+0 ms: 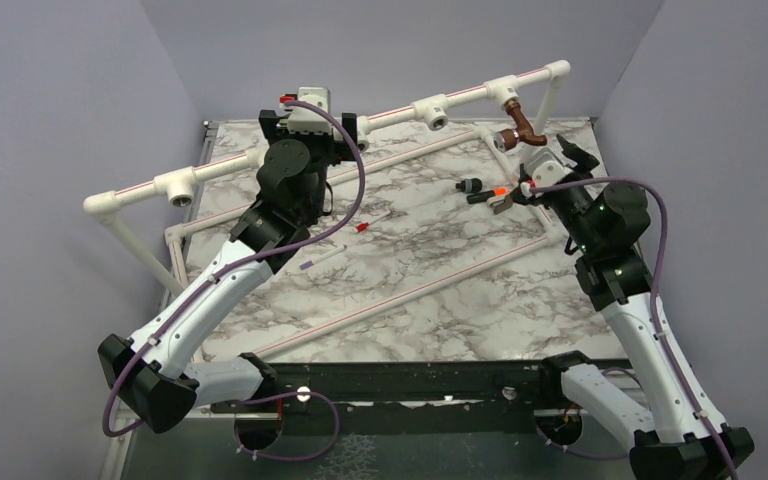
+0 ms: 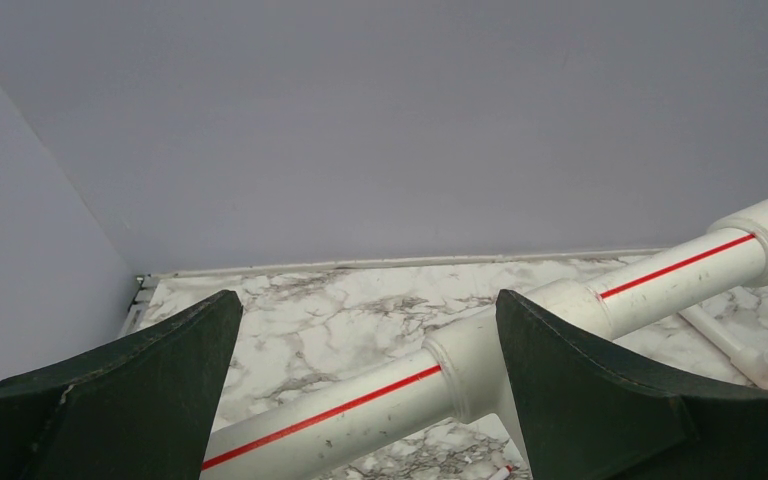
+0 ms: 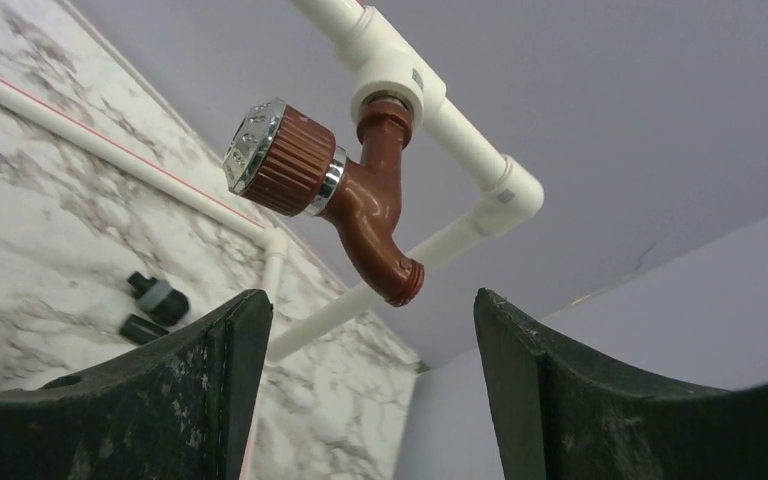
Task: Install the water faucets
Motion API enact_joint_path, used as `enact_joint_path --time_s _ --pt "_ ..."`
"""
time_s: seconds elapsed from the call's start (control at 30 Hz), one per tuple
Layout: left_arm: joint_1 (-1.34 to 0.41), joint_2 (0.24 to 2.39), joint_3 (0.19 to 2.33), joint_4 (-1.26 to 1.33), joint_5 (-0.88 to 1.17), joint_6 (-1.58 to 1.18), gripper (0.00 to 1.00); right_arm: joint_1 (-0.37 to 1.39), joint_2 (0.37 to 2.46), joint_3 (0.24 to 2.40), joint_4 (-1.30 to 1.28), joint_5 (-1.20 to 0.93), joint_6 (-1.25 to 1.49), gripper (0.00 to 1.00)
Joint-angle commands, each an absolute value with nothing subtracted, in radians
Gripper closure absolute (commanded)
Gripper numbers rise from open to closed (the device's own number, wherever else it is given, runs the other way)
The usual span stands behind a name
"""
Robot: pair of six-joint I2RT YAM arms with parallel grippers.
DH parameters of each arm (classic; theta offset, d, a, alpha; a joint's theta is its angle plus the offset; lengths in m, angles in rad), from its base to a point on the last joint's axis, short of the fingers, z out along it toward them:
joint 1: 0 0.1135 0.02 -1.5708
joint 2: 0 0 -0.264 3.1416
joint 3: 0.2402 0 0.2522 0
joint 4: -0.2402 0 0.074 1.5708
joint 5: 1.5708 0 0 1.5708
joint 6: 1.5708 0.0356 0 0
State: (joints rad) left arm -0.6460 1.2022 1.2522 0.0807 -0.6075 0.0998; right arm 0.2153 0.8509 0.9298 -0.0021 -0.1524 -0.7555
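A copper-coloured water faucet [image 1: 520,128] hangs from the white tee [image 1: 505,92] at the right end of the raised white pipe. In the right wrist view the water faucet [image 3: 360,205] shows its ribbed knob with a silvery end and its bent spout pointing down. My right gripper [image 3: 370,300] is open just below the spout, apart from it and holding nothing. From above, that right gripper [image 1: 558,155] sits right next to the faucet. My left gripper [image 2: 368,300] is open, with the red-striped pipe [image 2: 360,410] running between its fingers. From above, the left gripper [image 1: 307,112] is at the pipe's middle.
More white tees [image 1: 430,108] [image 1: 178,185] sit on the raised pipe. Small black parts [image 1: 472,186], an orange-tipped tool [image 1: 500,195], a red-tipped stick [image 1: 370,225] and a purple-tipped stick [image 1: 320,260] lie on the marble table [image 1: 410,300]. Low white pipes frame the tabletop. Grey walls enclose the table.
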Motion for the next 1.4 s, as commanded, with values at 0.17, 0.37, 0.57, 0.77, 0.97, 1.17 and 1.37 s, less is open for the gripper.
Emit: enact_joint_path --time_s 0.17,0.37,0.57,0.77,0.97,1.17,1.37 --pt "-0.661 1.220 1.206 -0.030 -0.639 0.125 0.01 0.224 0.900 0.897 0.113 -0.166 -1.304 0.22" --pt "-0.661 1.222 1.204 -0.028 -0.642 0.130 0.01 0.233 0.948 0.868 0.248 -0.146 -1.452 0.25" --pt "-0.661 1.222 1.204 -0.029 -0.639 0.128 0.01 0.250 0.994 0.824 0.394 -0.157 -1.543 0.29" --pt "-0.661 1.222 1.203 -0.029 -0.642 0.130 0.01 0.284 1.039 0.801 0.462 -0.146 -1.594 0.31" --pt "-0.660 1.222 1.203 -0.028 -0.646 0.130 0.01 0.294 1.068 0.785 0.523 -0.121 -1.617 0.40" --pt "-0.661 1.221 1.203 -0.027 -0.643 0.131 0.01 0.294 1.075 0.783 0.540 -0.100 -1.571 0.57" --pt "-0.661 1.220 1.203 -0.027 -0.643 0.130 0.01 0.293 1.052 0.788 0.562 -0.137 -1.387 0.82"
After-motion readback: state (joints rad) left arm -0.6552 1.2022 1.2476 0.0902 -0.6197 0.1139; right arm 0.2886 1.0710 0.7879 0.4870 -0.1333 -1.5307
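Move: The brown faucet's body lies about 6 cm ahead of the right hand, 3 cm to its left and roughly level in height. The white tee it plugs into is some 11 cm ahead and 7 cm left, slightly higher; the next tee sits about 9 cm ahead and 20 cm left, and the pipe's end elbow 15 cm ahead and 3 cm right. From the left hand the faucet lies some 40 cm to the right, about level forward and slightly lower. The right fingers take a new pinch on the faucet's body just behind the knob, having been off it and open. The hand first reaches about 5 cm forward and a little left, rolling some 40 degrees so that its top leans left and tipping the fingertips upward, then halts around the body and closes on it from both sides. ##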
